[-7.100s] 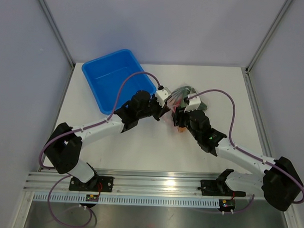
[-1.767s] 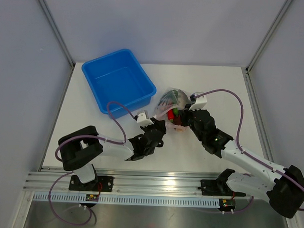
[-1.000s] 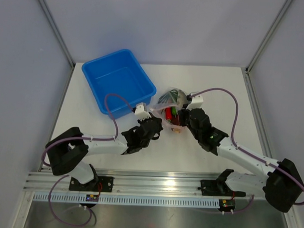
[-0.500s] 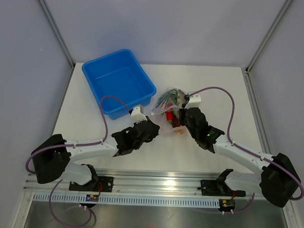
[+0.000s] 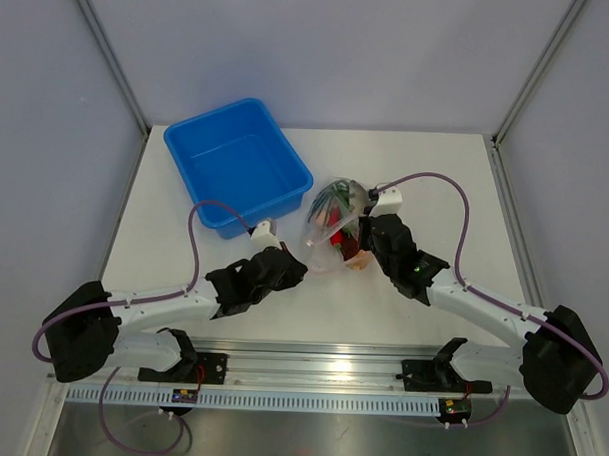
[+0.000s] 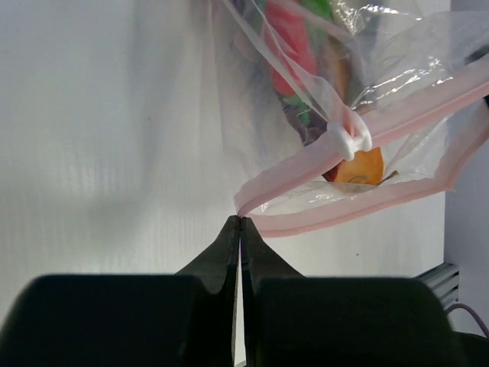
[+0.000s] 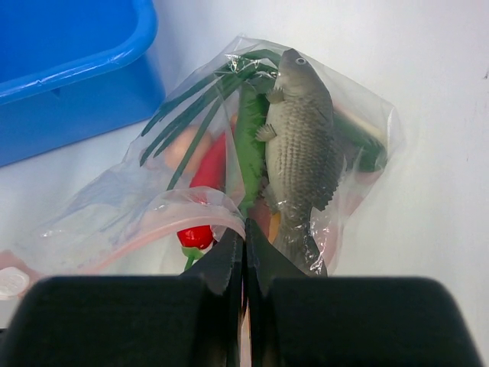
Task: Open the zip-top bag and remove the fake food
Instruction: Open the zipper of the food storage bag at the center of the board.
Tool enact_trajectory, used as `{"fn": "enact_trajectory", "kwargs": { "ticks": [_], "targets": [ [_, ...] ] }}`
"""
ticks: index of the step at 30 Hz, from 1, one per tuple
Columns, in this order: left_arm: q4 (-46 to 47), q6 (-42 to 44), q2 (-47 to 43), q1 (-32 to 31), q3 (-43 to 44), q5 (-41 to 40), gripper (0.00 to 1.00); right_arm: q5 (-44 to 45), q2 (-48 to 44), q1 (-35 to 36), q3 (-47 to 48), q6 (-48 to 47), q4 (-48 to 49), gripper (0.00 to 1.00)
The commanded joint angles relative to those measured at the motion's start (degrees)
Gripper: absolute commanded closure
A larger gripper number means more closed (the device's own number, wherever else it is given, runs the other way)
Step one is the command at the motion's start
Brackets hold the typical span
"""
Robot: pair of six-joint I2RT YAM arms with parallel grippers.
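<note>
The zip-top bag (image 5: pixel 330 217) lies mid-table, its clear plastic bulging with fake food. Inside it the right wrist view shows a grey-brown fish (image 7: pixel 302 145), a red chili (image 7: pixel 205 172) and a green piece (image 7: pixel 248 141). An orange piece (image 6: pixel 359 166) sits just inside the mouth. My left gripper (image 5: pixel 300 267) is shut on the end fold of the pink zip strip (image 6: pixel 306 164), near its white slider (image 6: pixel 348 141). At the bag's near right side, my right gripper (image 5: pixel 356 240) is shut on the other lip (image 7: pixel 191 210). The two pink lips stand parted.
The blue tub (image 5: pixel 237 161) stands at the back left, a short way from the bag, and shows in the right wrist view too (image 7: pixel 69 69). The aluminium rail (image 5: pixel 320 369) runs along the near edge. Grey walls (image 5: pixel 56 179) close in the sides.
My left arm has drawn back toward the near left with the zip strip's end in its jaws. The bag's mouth has stretched wider. The right gripper has barely moved.
</note>
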Motion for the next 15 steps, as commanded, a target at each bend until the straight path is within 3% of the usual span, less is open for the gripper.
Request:
{"fn": "enact_trajectory", "kwargs": {
  "ticks": [1, 8, 15],
  "targets": [
    [-0.6, 2.6, 0.5, 1.2, -0.3, 2.5, 1.00, 2.1, -2.7, 0.7, 1.7, -1.4, 2.0, 0.98],
    [1.3, 4.4, 5.7, 3.1, 1.8, 2.3, 1.00, 3.4, -6.2, 5.7, 0.3, -4.8, 4.0, 0.99],
    [0.1, 7.7, 6.9, 7.8, 5.0, 5.4, 1.00, 11.1, -3.9, 13.5, 1.6, -10.4, 5.9, 0.96]
  ]
}}
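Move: Ahead of the left hand, roughly 12 cm forward, 11 cm right and 6 cm above, is the bag rim pinched by the right hand; from the right hand, the bag corner in the left fingers lies about 12 cm back, 11 cm left and 6 cm lower. Some 15 cm below the right hand are the red pepper, 4 cm left and 2 cm back, the fish, 5 cm ahead and 2 cm right, and the orange food, 8 cm back and 1 cm right. Keeping its pinch on the bag's rim, the right hand draws it back, left and up by about 6 cm, level-wise nearer the left hand, and swings some 10 degrees counter-clockwise. The left hand, still shut on the zip's corner, first sinks about 3 cm, then eases forward about 2 cm and slightly left. ##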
